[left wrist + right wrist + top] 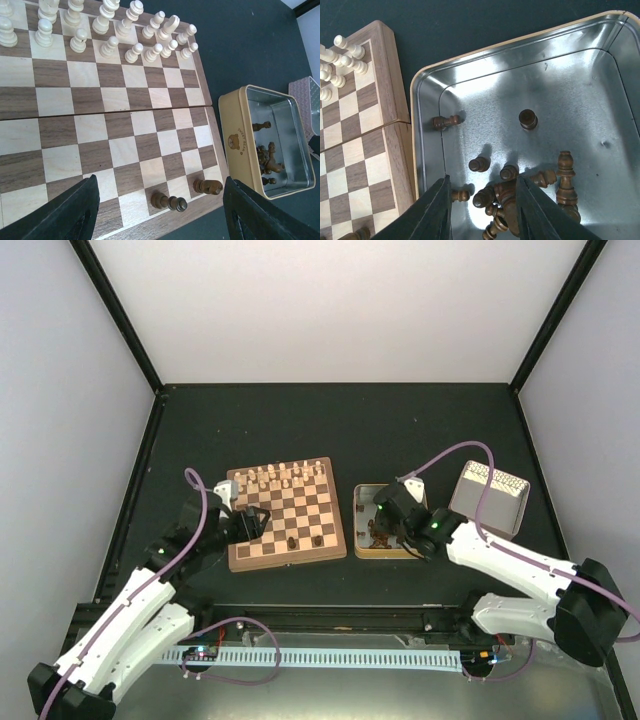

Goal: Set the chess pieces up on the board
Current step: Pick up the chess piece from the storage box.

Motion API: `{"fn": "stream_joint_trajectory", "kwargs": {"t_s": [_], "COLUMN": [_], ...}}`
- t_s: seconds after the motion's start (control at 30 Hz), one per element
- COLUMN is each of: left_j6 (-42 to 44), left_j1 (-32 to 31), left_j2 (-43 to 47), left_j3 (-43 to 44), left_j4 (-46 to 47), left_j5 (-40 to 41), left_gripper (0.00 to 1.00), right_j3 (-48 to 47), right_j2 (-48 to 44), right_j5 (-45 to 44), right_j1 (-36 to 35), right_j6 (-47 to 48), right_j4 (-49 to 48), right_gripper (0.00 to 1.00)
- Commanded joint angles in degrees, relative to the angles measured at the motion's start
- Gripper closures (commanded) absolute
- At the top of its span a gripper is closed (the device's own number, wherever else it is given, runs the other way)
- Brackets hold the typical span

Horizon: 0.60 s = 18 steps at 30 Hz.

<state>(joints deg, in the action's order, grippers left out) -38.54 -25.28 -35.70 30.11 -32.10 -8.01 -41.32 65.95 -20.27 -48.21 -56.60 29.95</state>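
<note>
The board [285, 515] lies left of centre, with cream pieces [107, 30] filling its far rows. Two dark chess pieces [169, 201] [207, 187] sit on squares of its near row by the right corner. My left gripper [162, 220] hovers over that near edge, open, with nothing between its fingers. Several dark chess pieces [527, 119] lie and stand inside the metal tin [427, 90]. My right gripper [482, 215] is above the tin, open, its jaws over a heap of dark pieces [502, 192] without closing on any.
The tin [362, 545] sits just right of the board, close to its border [395, 100]. A grey bin with patterned walls [490, 500] lies further right. Dark tabletop surrounds everything, with black frame posts at the back corners.
</note>
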Motion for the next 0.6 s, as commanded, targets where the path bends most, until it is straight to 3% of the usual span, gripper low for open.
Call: {"fn": "stream_joint_trajectory", "kwargs": {"t_s": [0.0, 0.57], "left_j6": [0.93, 0.99], "left_j1": [0.33, 0.32], "left_j2": [-0.64, 0.0], "left_j3": [3.03, 2.85], "left_j4": [0.51, -0.07], "left_j5": [-0.96, 1.41], "left_gripper": [0.31, 0.3], "right_j3": [0.33, 0.54], "right_j2": [0.37, 7.99], "right_j5": [-0.15, 2.25], "right_j1": [1.27, 10.17], "right_j6": [-0.35, 6.5], "right_j4": [-0.67, -2.36], "right_gripper": [0.64, 0.63]}}
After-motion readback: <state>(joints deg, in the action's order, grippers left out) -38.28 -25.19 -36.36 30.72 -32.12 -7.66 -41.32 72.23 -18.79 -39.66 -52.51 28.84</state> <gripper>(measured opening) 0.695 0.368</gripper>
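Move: The upright dark chess piece in the tin box is about 4 cm ahead of the right hand, 2 cm to its right and 8 cm down. At that same depth, a small lying piece by the tin's left wall is some 5 cm ahead and 4 cm left. The heap of pieces is 1 cm back and 1 cm left, and a long lying piece is 1 cm back and 4 cm right. From the left hand, the upright piece is roughly 26 cm right, 1 cm ahead and 12 cm down. Touching nothing yet, the empty right hand slants down into the box area, heading right, down and forward by about 5 cm in all, towards the upright dark piece and away from the heap. It gathers pace as it goes, the wrist tilts just a few degrees, and the fingers stay partly open. ##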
